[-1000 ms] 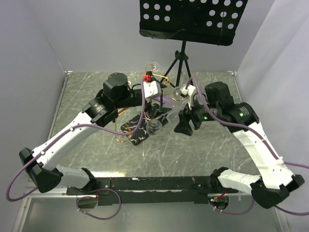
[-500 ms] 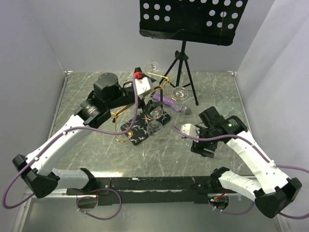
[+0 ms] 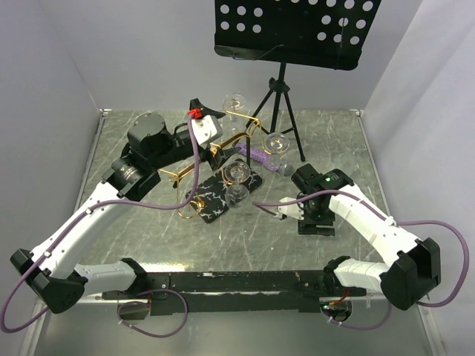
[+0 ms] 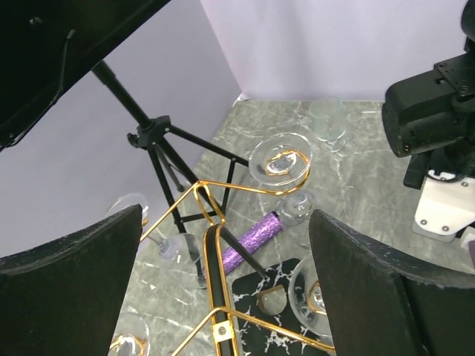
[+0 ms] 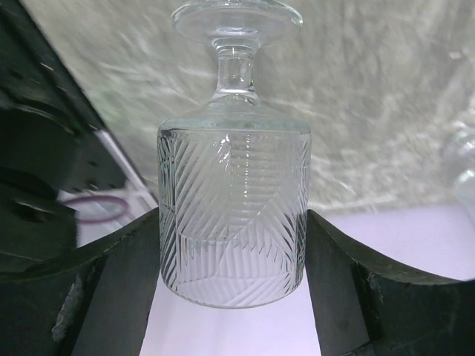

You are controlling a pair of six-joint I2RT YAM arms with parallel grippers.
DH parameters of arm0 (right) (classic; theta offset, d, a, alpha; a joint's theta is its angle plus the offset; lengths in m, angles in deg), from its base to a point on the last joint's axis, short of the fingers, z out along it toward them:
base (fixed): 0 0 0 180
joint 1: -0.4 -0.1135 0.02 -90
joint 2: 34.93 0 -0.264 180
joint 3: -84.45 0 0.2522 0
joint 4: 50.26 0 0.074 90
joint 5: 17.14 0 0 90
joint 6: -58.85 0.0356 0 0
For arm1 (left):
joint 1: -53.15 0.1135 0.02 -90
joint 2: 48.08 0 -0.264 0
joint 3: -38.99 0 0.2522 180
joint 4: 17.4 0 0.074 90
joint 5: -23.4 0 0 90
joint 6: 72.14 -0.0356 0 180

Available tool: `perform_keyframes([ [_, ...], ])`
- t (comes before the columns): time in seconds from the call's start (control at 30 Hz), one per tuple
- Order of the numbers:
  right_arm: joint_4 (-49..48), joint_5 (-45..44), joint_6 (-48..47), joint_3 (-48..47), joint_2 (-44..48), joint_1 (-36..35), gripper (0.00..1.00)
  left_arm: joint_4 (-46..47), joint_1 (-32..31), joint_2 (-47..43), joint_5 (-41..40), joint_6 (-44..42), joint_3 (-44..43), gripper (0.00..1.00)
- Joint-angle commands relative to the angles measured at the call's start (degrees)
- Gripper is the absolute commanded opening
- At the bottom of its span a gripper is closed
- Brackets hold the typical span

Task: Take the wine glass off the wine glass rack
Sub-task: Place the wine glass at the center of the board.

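The gold wine glass rack (image 3: pixel 223 144) stands mid-table on its black white-veined base (image 3: pixel 211 202), and clear glasses (image 3: pixel 276 142) still hang from its curled arms. My left gripper (image 3: pixel 208 110) hovers open above the rack's top. In the left wrist view its fingers (image 4: pixel 74 256) straddle the gold arms (image 4: pixel 223 222) without touching them. My right gripper (image 3: pixel 315 222) is at the near right, away from the rack, pointing down at the table. It is shut on a ribbed wine glass (image 5: pixel 234 193), held by the bowl with the foot towards the table. The right arm hides this glass in the top view.
A black tripod music stand (image 3: pixel 297 30) rises behind the rack, its legs (image 4: pixel 152 137) close to the gold arms. A purple glittery stick (image 4: pixel 252 241) lies beside the rack base. A clear glass (image 4: pixel 326 122) stands on the marble table (image 3: pixel 141 222) at the far right.
My right arm has drawn back from the rack toward the near right and turned downward with the glass in its grip. My left gripper has moved left and back, up off the rack's centre.
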Motion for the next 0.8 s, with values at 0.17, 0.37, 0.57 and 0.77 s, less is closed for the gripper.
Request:
perform_keyframes([
  [0.17, 13.1, -20.8, -4.6, 5.8, -3.2, 4.2, 0.0, 4.1, 1.1, -2.9, -0.8, -0.2, 1.9, 0.98],
  [0.37, 13.0, -29.2, -2.9, 3.0, -10.7, 12.3, 0.0, 4.7, 1.5, -4.0, -0.8, 0.3, 3.4, 0.99],
  [0.57, 10.4, -33.1, -2.8, -2.9, -18.4, 16.0, 0.0, 5.0, 2.1, -4.4, -0.3, 1.0, 4.1, 0.99],
  [0.77, 7.9, -32.0, -1.7, -6.3, -24.3, 16.0, 0.0, 4.9, 2.7, -4.9, -0.2, 1.4, 4.6, 0.99],
])
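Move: In the right hand's grip is a wine glass, its foot pointing left; the bare tabletop it is being taken to lies some 8 cm ahead, 12 cm right and 12 cm below. Another wine glass stands roughly 19 cm ahead, 9 cm right and 7 cm below; the purple microphone lies about 20 cm ahead, 17 cm left, near table height. From the idle left hand, that bare spot is about 37 cm right, 3 cm back and 42 cm lower. Swinging right by about 11 cm at nearly constant height, the right hand then pushes about 5 cm forward, nearing the standing glass over open table. Its wrist tilts some 30 degrees, so the down-pointing fingers swing out to the right and the held glass's foot turns downward. The fingers keep their hold on the bowl. ##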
